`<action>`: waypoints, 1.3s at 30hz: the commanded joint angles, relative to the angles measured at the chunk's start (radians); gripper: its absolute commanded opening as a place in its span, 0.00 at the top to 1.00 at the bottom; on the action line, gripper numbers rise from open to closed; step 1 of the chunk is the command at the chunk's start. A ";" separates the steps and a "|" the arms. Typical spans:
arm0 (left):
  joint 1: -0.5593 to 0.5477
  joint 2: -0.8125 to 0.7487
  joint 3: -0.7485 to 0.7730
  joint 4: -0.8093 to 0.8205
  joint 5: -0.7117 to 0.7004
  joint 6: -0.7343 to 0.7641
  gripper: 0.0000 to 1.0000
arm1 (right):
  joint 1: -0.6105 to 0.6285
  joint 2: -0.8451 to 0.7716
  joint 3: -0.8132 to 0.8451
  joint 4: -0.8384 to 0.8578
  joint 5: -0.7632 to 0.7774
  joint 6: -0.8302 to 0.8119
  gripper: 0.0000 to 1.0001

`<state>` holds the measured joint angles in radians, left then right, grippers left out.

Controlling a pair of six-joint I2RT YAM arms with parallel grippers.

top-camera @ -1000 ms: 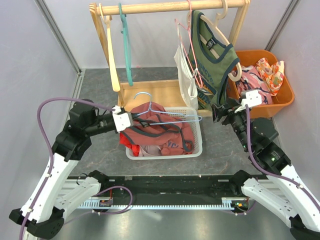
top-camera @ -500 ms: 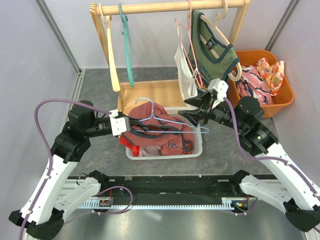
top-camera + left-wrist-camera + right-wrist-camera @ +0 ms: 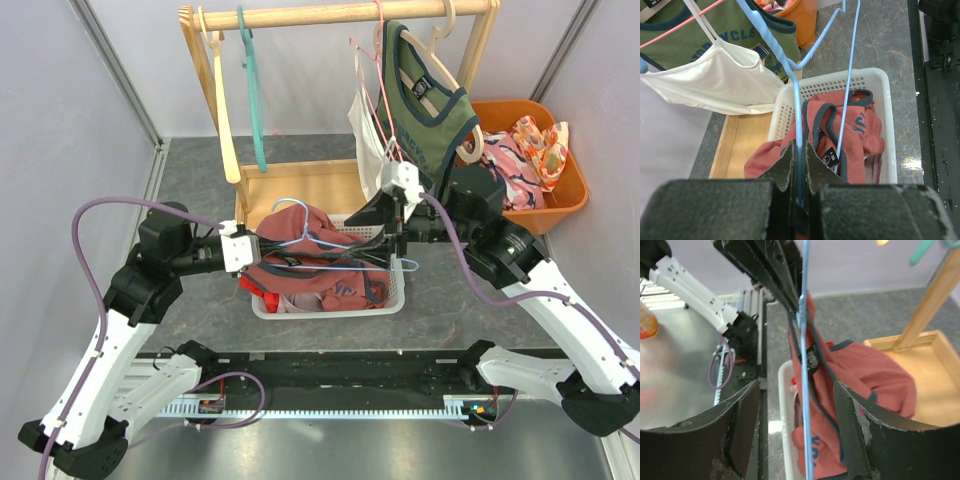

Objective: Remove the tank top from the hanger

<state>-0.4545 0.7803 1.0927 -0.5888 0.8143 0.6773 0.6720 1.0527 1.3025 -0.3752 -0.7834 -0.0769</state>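
A red tank top (image 3: 322, 272) with dark trim lies bunched in the white basket (image 3: 397, 292), under a blue wire hanger (image 3: 335, 243). My left gripper (image 3: 256, 243) is shut on the hanger's wire at its left end; in the left wrist view the wire (image 3: 797, 100) runs straight out from between the closed fingertips (image 3: 798, 145), above the tank top (image 3: 860, 131). My right gripper (image 3: 376, 233) hovers over the basket's right side, open. In the right wrist view its jaws (image 3: 796, 385) straddle the hanger wire (image 3: 804, 340), with the tank top (image 3: 867, 372) underneath and nothing gripped.
Behind the basket stands a wooden rack (image 3: 340, 15). It carries a green tank top (image 3: 430, 110), a white top (image 3: 372, 150) on a pink hanger, a teal hanger (image 3: 255, 95) and a bare wooden hanger (image 3: 222, 100). An orange bin (image 3: 565, 195) of clothes sits at the right.
The right arm swung left from beside the orange bin to over the basket, its open jaws now around the blue hanger. The left gripper kept its hold, barely moving.
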 commanded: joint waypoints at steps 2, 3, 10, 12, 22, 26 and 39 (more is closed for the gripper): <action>0.002 -0.010 0.015 0.027 0.020 -0.012 0.98 | 0.115 0.073 0.102 -0.206 0.114 -0.124 0.33; 0.002 -0.007 0.022 0.026 0.025 -0.013 0.98 | 0.135 0.085 0.115 -0.256 0.142 -0.153 0.35; 0.002 -0.007 0.038 0.026 0.025 -0.012 0.98 | 0.181 0.125 0.141 -0.286 0.219 -0.164 0.51; 0.002 -0.012 0.039 0.026 0.022 -0.012 0.98 | 0.181 0.121 0.141 -0.281 0.236 -0.162 0.59; 0.002 -0.024 0.038 0.027 0.010 -0.016 0.78 | 0.181 0.063 0.121 -0.240 0.343 -0.130 1.00; 0.002 -0.042 0.023 0.029 -0.024 -0.005 0.47 | 0.181 0.035 0.149 -0.287 0.438 -0.115 1.00; 0.005 -0.081 -0.123 0.066 -0.118 0.087 0.47 | 0.181 -0.063 0.256 -0.570 0.556 -0.143 1.00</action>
<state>-0.4545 0.7029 1.0119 -0.5613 0.7506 0.7151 0.8536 1.0496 1.5105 -0.8837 -0.3126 -0.2169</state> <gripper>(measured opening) 0.539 0.023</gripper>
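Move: My left hand holds the blue hanger's left end with the tank top bunched there. The near stretch of the hanger's right shoulder lies about 2 cm left of my open right hand and some 6 cm below it, and roughly 20 cm right of my left hand. From my right hand, the tank top's heap in the basket is about 8 cm left, level fore and aft, 15 cm below; the white top hangs some 18 cm ahead and 3 cm right. I sink my right hand about 6 cm and slightly left onto the hanger's right shoulder, tipping its fingers some 15 degrees down, and pinch the blue bar shut between them. Then my left fingers open about halfway and let go while my right hand draws the hanger some 6 cm to the right and 3 cm up, turning clockwise. ##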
